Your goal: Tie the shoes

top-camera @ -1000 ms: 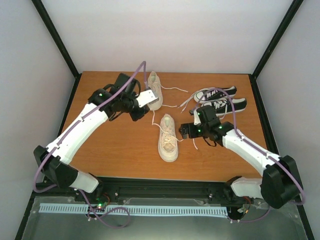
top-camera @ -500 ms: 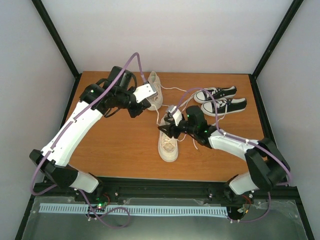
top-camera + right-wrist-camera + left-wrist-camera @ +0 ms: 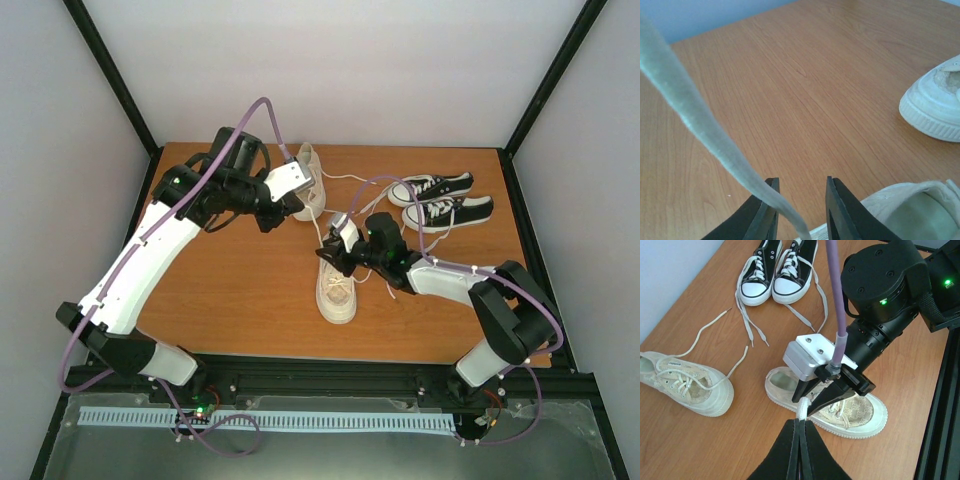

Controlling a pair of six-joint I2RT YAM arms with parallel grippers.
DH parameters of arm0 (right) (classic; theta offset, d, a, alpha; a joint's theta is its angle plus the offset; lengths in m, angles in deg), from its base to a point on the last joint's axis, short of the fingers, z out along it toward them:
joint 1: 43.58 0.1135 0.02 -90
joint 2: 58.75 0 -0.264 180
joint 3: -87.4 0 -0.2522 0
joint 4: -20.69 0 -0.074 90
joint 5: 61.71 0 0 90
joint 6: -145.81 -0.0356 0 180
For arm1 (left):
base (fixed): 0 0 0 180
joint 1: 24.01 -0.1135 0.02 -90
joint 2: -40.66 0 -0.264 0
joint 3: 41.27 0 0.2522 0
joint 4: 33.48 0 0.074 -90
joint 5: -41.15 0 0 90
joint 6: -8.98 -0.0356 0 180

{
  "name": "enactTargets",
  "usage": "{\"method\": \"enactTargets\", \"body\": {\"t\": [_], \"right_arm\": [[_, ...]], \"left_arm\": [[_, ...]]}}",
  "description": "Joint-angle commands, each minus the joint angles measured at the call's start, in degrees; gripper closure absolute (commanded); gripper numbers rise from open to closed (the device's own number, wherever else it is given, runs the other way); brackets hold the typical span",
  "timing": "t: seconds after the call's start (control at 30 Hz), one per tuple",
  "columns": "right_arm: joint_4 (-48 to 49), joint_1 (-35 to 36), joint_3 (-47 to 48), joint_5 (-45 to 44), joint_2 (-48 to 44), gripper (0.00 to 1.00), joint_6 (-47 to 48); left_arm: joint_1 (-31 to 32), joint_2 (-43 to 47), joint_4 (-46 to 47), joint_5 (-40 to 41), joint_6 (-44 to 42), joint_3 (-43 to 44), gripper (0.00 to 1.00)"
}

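Two cream shoes lie on the wooden table. The near shoe points toe toward the arms. The far shoe lies behind it. My left gripper is raised left of the near shoe and shut on the end of its white lace. My right gripper hangs over the near shoe's heel, open. The taut lace runs up between its jaws, against the left finger. In the right wrist view the near shoe's opening sits at the bottom right.
A pair of small black sneakers with loose white laces lies at the back right. The far shoe's toe shows at the right edge of the right wrist view. Black frame posts stand at the table's corners.
My right gripper has swung left, from beside the near shoe to over its heel. My left gripper has drawn slightly up and back.
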Motion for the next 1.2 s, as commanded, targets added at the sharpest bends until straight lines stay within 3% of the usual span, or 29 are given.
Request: {"method": "enactTargets", "body": {"t": [0.0,0.1,0.17,0.27,0.33,0.57,0.73,1.07,1.1,1.13,1.17], "right_arm": [[3.43,-0.45,0.42,-0.49,0.46,0.75,0.12],[3.75,-1.21,-0.39,-0.92,0.20,0.82,-0.51],[3.81,-1.64,-0.32,-0.81,0.11,0.95,-1.01],[3.77,-2.09,0.00,-0.53,-0.14,0.97,-1.25],[3.56,-2.57,0.23,-0.38,-0.36,0.97,-1.25],[2.24,-3.89,0.87,1.50,-0.02,0.97,-1.21],[2.55,-3.91,0.64,1.87,-0.19,0.97,-0.99],[1.76,-4.17,0.81,2.83,-0.72,0.97,0.24],[1.69,-4.23,0.84,2.92,-0.64,0.97,0.20],[1.55,-4.25,0.85,3.04,-0.64,0.97,0.31],[1.53,-4.32,0.85,3.24,-0.55,0.97,0.33]], "left_arm": [[0.12,0.27,-1.01,-1.32,1.18,2.55,0.99],[0.12,0.47,-1.71,-2.78,0.45,2.42,0.99],[0.16,0.56,-3.42,-7.51,-2.01,1.68,0.99],[0.37,0.72,-7.02,-19.57,-9.16,-2.95,0.99],[1.89,0.49,-6.02,-22.38,-11.62,-8.70,0.99],[11.54,-1.88,5.56,-13.47,-16.62,-26.66,0.99],[14.26,-3.60,12.23,-7.67,-17.97,-32.59,0.99],[15.24,-6.01,21.14,-6.44,-14.74,-37.60,0.99],[15.24,-6.48,21.60,-6.47,-14.11,-37.55,0.97],[15.24,-6.93,21.79,-6.43,-13.82,-37.42,0.89],[15.24,-7.35,21.09,-6.62,-13.89,-36.91,0.69]]}}
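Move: The left hand, still pinching a lace end high up, is bound for the near white shoe's toe, about 7 cm back, 7 cm right and 31 cm below; the shoe's middle is level with that hand in reach, 7 cm right. The far white shoe stands some 22 cm ahead, not off to either side. That lace runs right between the right fingers; from there the near shoe's middle lies 3 cm back, 1 cm right and 10 cm below. Down some 23 cm, back about 11 cm and a little right, the left hand sweeps fast towards the near shoe's toe end, turning about 30 degrees clockwise and keeping its pinch on the lace end. It waits first while the half-closed right fingers shut on the lace; the right hand then eases a couple of centimetres forward and right, and holds. ##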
